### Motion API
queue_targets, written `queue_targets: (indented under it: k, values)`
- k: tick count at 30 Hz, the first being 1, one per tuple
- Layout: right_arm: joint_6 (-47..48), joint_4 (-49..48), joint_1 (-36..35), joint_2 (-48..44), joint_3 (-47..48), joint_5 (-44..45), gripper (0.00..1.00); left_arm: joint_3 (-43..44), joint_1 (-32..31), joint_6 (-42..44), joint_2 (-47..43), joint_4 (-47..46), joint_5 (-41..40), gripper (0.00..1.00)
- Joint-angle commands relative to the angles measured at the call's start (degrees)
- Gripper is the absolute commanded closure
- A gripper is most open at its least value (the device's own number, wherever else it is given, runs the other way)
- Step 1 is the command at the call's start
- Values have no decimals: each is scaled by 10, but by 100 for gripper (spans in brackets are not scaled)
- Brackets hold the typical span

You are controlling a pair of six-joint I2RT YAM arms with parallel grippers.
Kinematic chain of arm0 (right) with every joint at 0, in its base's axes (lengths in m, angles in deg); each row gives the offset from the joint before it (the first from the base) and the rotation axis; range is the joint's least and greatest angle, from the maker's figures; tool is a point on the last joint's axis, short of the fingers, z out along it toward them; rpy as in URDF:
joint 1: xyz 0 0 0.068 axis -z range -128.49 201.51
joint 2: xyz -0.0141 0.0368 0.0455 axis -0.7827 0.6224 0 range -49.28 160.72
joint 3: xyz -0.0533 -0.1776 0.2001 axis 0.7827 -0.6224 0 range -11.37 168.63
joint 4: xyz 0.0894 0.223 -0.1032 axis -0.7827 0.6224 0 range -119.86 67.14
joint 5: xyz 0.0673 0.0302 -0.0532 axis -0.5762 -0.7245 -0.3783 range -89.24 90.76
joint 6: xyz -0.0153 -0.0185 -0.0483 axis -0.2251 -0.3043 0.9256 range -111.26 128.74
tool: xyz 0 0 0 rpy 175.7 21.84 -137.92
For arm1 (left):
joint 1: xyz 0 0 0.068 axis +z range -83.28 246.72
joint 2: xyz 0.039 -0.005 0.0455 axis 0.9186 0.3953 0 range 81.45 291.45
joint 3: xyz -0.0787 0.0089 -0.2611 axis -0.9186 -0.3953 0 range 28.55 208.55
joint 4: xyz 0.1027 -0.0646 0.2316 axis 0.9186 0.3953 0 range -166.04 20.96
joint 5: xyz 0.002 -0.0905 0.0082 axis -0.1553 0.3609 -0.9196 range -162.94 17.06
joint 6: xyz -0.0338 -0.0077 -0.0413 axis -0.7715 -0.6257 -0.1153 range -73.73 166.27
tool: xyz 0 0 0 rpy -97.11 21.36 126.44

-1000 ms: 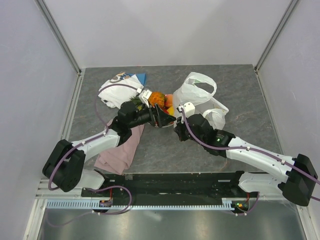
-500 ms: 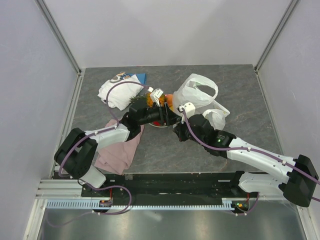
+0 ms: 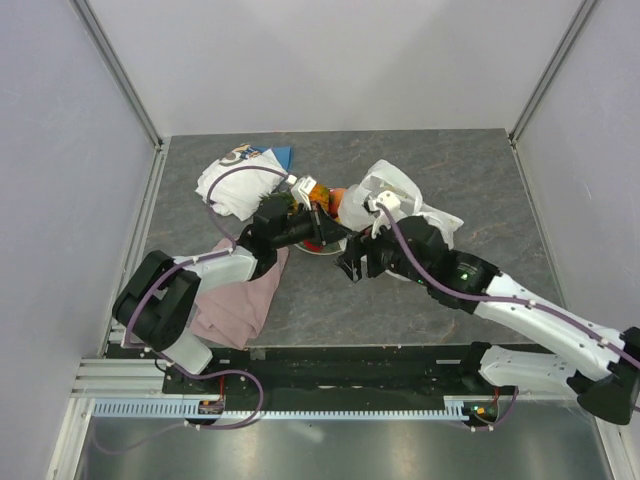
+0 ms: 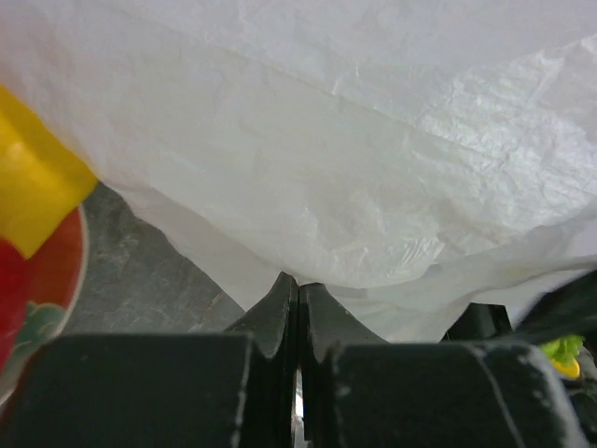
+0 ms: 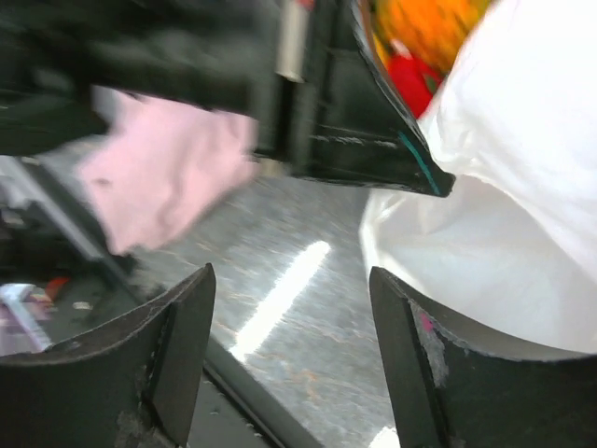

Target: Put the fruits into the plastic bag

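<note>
The plastic bag (image 3: 405, 195) lies crumpled right of centre and fills the upper part of the left wrist view (image 4: 354, 140). My left gripper (image 3: 338, 227) (image 4: 297, 283) is shut, its tips pinching the bag's lower edge. Behind it the fruits sit on the red plate (image 3: 322, 248): an orange pineapple (image 3: 314, 192) and a peach-orange round fruit (image 3: 340, 200). A yellow fruit (image 4: 28, 191) shows at the left of the left wrist view. My right gripper (image 3: 352, 267) (image 5: 294, 350) stands open over bare table just in front of the bag (image 5: 504, 243), with nothing between its fingers.
A white folded cloth (image 3: 235, 185) lies at the back left with a blue item (image 3: 282, 156) behind it. A pink cloth (image 3: 240, 300) (image 5: 168, 177) lies under the left forearm. The two grippers are very close together near the plate.
My left gripper moved only a little to the right at the bag's edge and shut on it. My right gripper opened, let the bag go and drew back a little.
</note>
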Motion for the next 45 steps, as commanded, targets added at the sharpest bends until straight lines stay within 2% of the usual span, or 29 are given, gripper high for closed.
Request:
queue_targets:
  k: [1,7,10,11,13,14,17,24,31,34,36,37,40,41,43,45]
  values:
    - [0,25,-1,-56,76,-78,24,-13,33,-27,3,-30,5,98]
    - [-4,17,-1,-113,128,-77,24,-23,65,-36,7,-30,21,98]
    - [4,22,-1,-134,146,-12,24,-31,74,-32,1,-31,27,99]
    - [13,40,-1,-134,158,38,24,-32,76,-32,-1,-31,28,98]
    - [28,73,-1,-118,179,107,24,-37,79,-32,-4,-38,34,98]
    - [38,110,-1,-97,184,187,24,-39,80,-32,-5,-39,34,99]
    - [56,172,14,-54,199,251,24,-41,80,-33,-9,-41,38,98]
    - [33,184,29,-25,155,169,23,-39,81,-32,-11,-40,45,99]
    - [-10,117,29,-14,73,89,24,-37,81,-33,-11,-39,47,98]
    - [-19,98,29,2,47,109,27,-38,81,-36,-10,-43,48,98]
    - [-30,106,29,16,43,136,32,-42,81,-40,-11,-51,50,98]
    - [-43,111,29,26,43,177,44,-43,82,-40,-11,-52,52,99]
    - [-56,146,33,14,54,243,72,-58,100,-60,-12,-68,57,98]
    - [-51,154,53,5,57,269,83,-65,119,-70,-11,-96,60,98]
    - [-42,178,93,-22,74,270,94,-85,140,-93,-8,-118,74,99]
    - [-20,196,156,-38,92,272,99,-87,161,-95,-3,-120,88,98]
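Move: Ahead and to the right of the open right hand lies the plastic bag, its middle about 11 cm forward, 9 cm right and some 8 cm lower; the red pepper is roughly 12 cm ahead and 9 cm left of that hand. The left hand holds the bag's edge beside the fruit bowl: from it the pepper lies about 7 cm ahead, 6 cm left and 9 cm below, the banana about 10 cm ahead and 1 cm right, the pineapple 15 cm ahead and 8 cm left. Lifting clear, the open right hand rises about 18 cm, then arcs to the right and slightly forward over the bag and comes back down to just under its starting height, the wrist turning clockwise, where its fingers close and pinch the bag's right side. Meanwhile the left hand keeps its pinch and draws the edge some 6 cm left, a little forward and down, towards the pepper. ##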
